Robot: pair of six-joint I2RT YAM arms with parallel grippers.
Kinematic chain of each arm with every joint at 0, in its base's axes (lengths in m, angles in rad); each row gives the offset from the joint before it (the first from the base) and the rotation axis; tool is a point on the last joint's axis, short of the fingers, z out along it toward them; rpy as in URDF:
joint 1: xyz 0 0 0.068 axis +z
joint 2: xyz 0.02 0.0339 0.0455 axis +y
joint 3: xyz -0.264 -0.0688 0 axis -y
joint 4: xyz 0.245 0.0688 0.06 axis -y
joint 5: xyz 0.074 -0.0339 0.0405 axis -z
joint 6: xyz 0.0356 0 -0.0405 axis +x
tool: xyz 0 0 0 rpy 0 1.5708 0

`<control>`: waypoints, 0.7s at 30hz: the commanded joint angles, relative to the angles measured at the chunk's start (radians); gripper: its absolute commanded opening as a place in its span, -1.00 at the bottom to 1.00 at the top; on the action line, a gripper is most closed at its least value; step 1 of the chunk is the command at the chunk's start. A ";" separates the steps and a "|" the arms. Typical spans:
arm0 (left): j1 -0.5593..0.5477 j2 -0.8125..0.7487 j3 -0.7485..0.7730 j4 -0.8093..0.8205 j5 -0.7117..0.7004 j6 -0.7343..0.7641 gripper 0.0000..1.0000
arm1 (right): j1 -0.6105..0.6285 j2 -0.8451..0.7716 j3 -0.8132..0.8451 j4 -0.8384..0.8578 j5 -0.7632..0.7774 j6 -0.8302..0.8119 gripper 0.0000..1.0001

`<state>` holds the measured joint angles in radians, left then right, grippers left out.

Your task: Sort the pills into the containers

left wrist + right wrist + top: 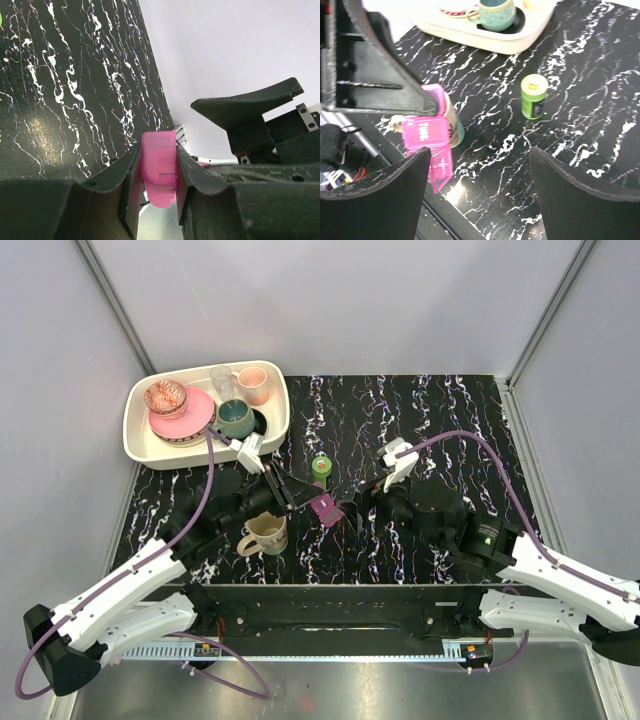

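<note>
The magenta-purple pill box [326,508] hangs above the table's middle, clamped edge-on in my left gripper [311,502]. The left wrist view shows the box [160,167] pinched between both fingers [125,190]. From the right wrist I see the pill box [424,132] hanging down, held under the left arm's finger [380,75]. My right gripper [480,150] is open and empty, just right of the box. The lime-green bottle [321,468] stands upright behind them, also seen as the bottle [534,96]. No pills show in any view.
A beige mug [265,533] stands below the left gripper, near the front edge. A cream tray [140,445] at the back left holds a pink plate, a teal cup [495,12], a pink cup and a glass. Grey walls enclose the table.
</note>
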<state>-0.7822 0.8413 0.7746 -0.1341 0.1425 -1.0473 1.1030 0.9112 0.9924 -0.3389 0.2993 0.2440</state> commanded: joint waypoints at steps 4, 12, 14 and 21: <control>-0.003 -0.034 -0.009 0.039 0.003 -0.005 -1.00 | -0.003 -0.002 0.025 -0.063 0.262 0.014 0.71; -0.003 -0.039 -0.015 0.071 0.025 -0.010 -1.00 | -0.005 0.067 0.022 -0.098 0.233 0.077 0.76; -0.003 -0.039 -0.017 0.074 0.026 -0.011 -1.00 | -0.006 0.090 0.023 -0.098 0.207 0.087 0.76; -0.003 -0.048 -0.032 0.091 0.026 -0.014 -1.00 | -0.012 0.068 0.045 -0.109 0.195 0.083 0.80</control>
<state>-0.7822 0.8177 0.7509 -0.1238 0.1482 -1.0485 1.0992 1.0111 0.9928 -0.4484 0.4942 0.3145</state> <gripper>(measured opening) 0.312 0.893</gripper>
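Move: The pill container hangs in the left fingers, its middle about 2 cm right of that hand and 3 cm below. From the right hand it lies some 5 cm to the left, 1 cm back and 3 cm lower. Also from the right hand, the green jar stands roughly 22 cm ahead and 8 cm left, and the mug about 6 cm ahead and 21 cm left, both some 17 cm below. Forward and right at first, then mainly down about 5 cm, the right hand swings off to the right of the pill container and sinks beside its already open lid. Its wrist turns clockwise some 10 degrees and tips down about as much, with the fingers staying wide open. The left hand stays in place, keeping its pinch on the container. ##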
